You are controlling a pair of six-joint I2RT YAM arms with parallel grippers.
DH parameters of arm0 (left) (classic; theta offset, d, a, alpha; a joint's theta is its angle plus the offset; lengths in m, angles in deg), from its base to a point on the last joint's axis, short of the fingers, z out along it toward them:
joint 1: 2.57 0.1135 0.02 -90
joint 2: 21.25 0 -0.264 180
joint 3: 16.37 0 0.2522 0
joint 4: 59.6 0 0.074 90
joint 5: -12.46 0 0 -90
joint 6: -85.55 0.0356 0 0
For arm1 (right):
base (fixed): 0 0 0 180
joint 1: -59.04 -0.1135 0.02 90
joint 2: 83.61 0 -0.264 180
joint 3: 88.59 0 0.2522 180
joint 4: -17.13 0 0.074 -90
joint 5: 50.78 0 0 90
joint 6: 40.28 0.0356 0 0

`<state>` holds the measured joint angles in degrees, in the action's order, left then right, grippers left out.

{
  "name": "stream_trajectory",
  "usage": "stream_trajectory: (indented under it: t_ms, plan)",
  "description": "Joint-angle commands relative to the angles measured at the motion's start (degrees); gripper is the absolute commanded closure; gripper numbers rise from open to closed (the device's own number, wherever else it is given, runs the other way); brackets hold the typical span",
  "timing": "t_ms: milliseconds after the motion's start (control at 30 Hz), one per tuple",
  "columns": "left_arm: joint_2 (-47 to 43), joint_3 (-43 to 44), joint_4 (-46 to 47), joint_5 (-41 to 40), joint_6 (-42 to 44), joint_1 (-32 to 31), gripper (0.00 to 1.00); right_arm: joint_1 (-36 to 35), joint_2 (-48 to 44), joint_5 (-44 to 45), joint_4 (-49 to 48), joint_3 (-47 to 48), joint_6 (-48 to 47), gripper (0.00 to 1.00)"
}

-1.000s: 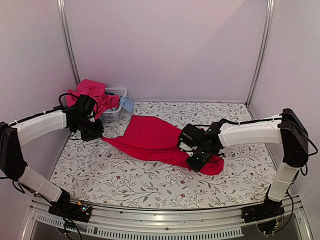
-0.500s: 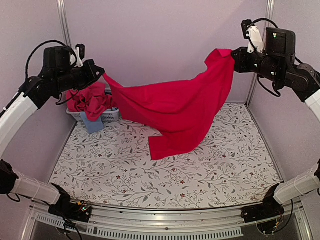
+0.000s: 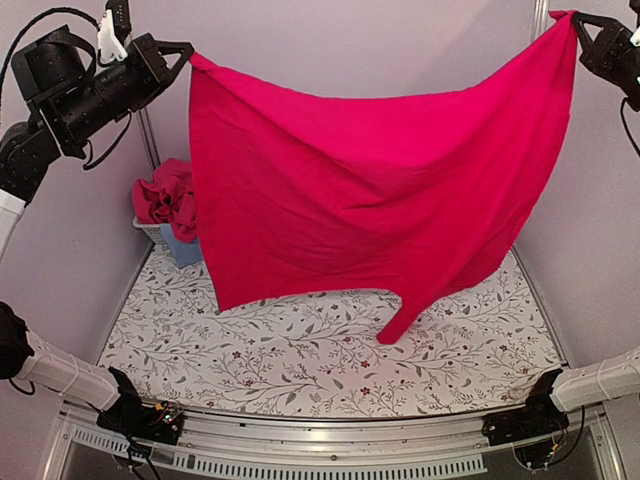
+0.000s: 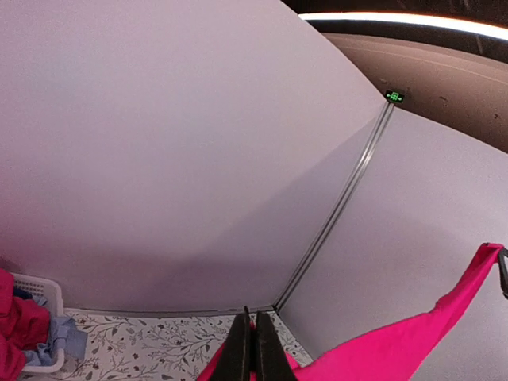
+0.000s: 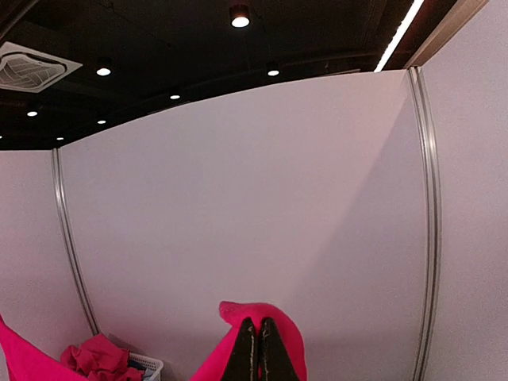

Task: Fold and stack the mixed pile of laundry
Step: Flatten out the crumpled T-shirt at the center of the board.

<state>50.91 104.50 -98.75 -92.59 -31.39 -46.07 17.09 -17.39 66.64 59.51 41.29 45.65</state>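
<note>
A large bright red cloth (image 3: 370, 190) hangs spread like a curtain above the floral table. My left gripper (image 3: 185, 52) is shut on its upper left corner and my right gripper (image 3: 578, 20) is shut on its upper right corner. The cloth's lowest corner (image 3: 395, 332) dangles close to the table. In the left wrist view the gripper (image 4: 252, 313) is shut with red cloth (image 4: 413, 353) running off to the right. In the right wrist view the gripper (image 5: 257, 321) pinches a red fold (image 5: 246, 309). More of the laundry pile, red-pink pieces (image 3: 165, 200) and a light blue one (image 3: 185, 250), sits at the back left.
A white slatted basket (image 3: 150, 230) stands in the back left corner and holds the other laundry. It also shows as a basket (image 4: 40, 287) in the left wrist view. Pale walls with metal posts (image 3: 150, 150) enclose the table (image 3: 300, 370).
Both arms have risen and spread further apart. The red cloth, which sagged between them, is now stretched wide and hangs flat.
</note>
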Motion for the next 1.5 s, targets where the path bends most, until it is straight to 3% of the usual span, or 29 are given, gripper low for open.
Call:
stream_trajectory:
  t_ms: [0,367,700,867,1067,1200,1333,1467]
  plan:
    - [1.02,2.79,0.88,-10.55,2.96,-0.41,1.0,-0.08,1.96,5.39,-5.33,-0.79,-5.44,1.0]
    - [8.84,4.81,-3.6,-8.78,0.78,2.83,1.0,0.09,5.16,10.17,-12.87,-7.92,-12.87,1.0]
    - [8.33,3.22,-3.64,-5.17,0.59,4.99,1.0,2.62,6.38,10.09,-11.61,-8.09,-12.0,1.0]
    - [15.64,7.08,-1.72,1.62,-0.58,11.08,1.0,17.09,9.53,-2.55,-9.33,-5.77,-3.92,1.0]
    - [30.74,17.5,7.68,9.58,-0.64,18.98,1.0,32.14,22.14,-20.4,-10.59,3.25,7.61,1.0]
    - [41.87,27.04,15.51,14.28,-5.34,23.28,1.0,38.16,33.71,-31.29,-12.71,14.73,13.25,1.0]
    - [50.18,34.1,29.12,20.59,-14.07,27.67,1.0,43.2,43.9,-38.09,-17.97,26.35,19.06,1.0]
    - [53.23,37.98,37.29,23.34,-15.34,28.75,1.0,47.33,46.24,-43.6,-27.78,27.59,25.1,1.0]
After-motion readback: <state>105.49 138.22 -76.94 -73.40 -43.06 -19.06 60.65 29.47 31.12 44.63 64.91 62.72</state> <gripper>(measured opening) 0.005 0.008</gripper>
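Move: The T-shirt already hangs from both closed grippers. From the left gripper, the board's centre lies about 7 cm ahead, 17 cm right and 58 cm below. The laundry basket is about 30 cm ahead, 16 cm left and 50 cm below that gripper. From the right gripper, the board's centre is roughly 12 cm ahead, 27 cm left and 65 cm below. Keep both grippers shut on the T-shirt's corners and swing it forward in two strokes: ease out and down some 7 cm, pause, then sweep out fast over the board to about 33 cm in all, sinking roughly 10 cm. In the second stroke, draw the right gripper outward to its right, away from the left one, turning it clockwise, then back. ##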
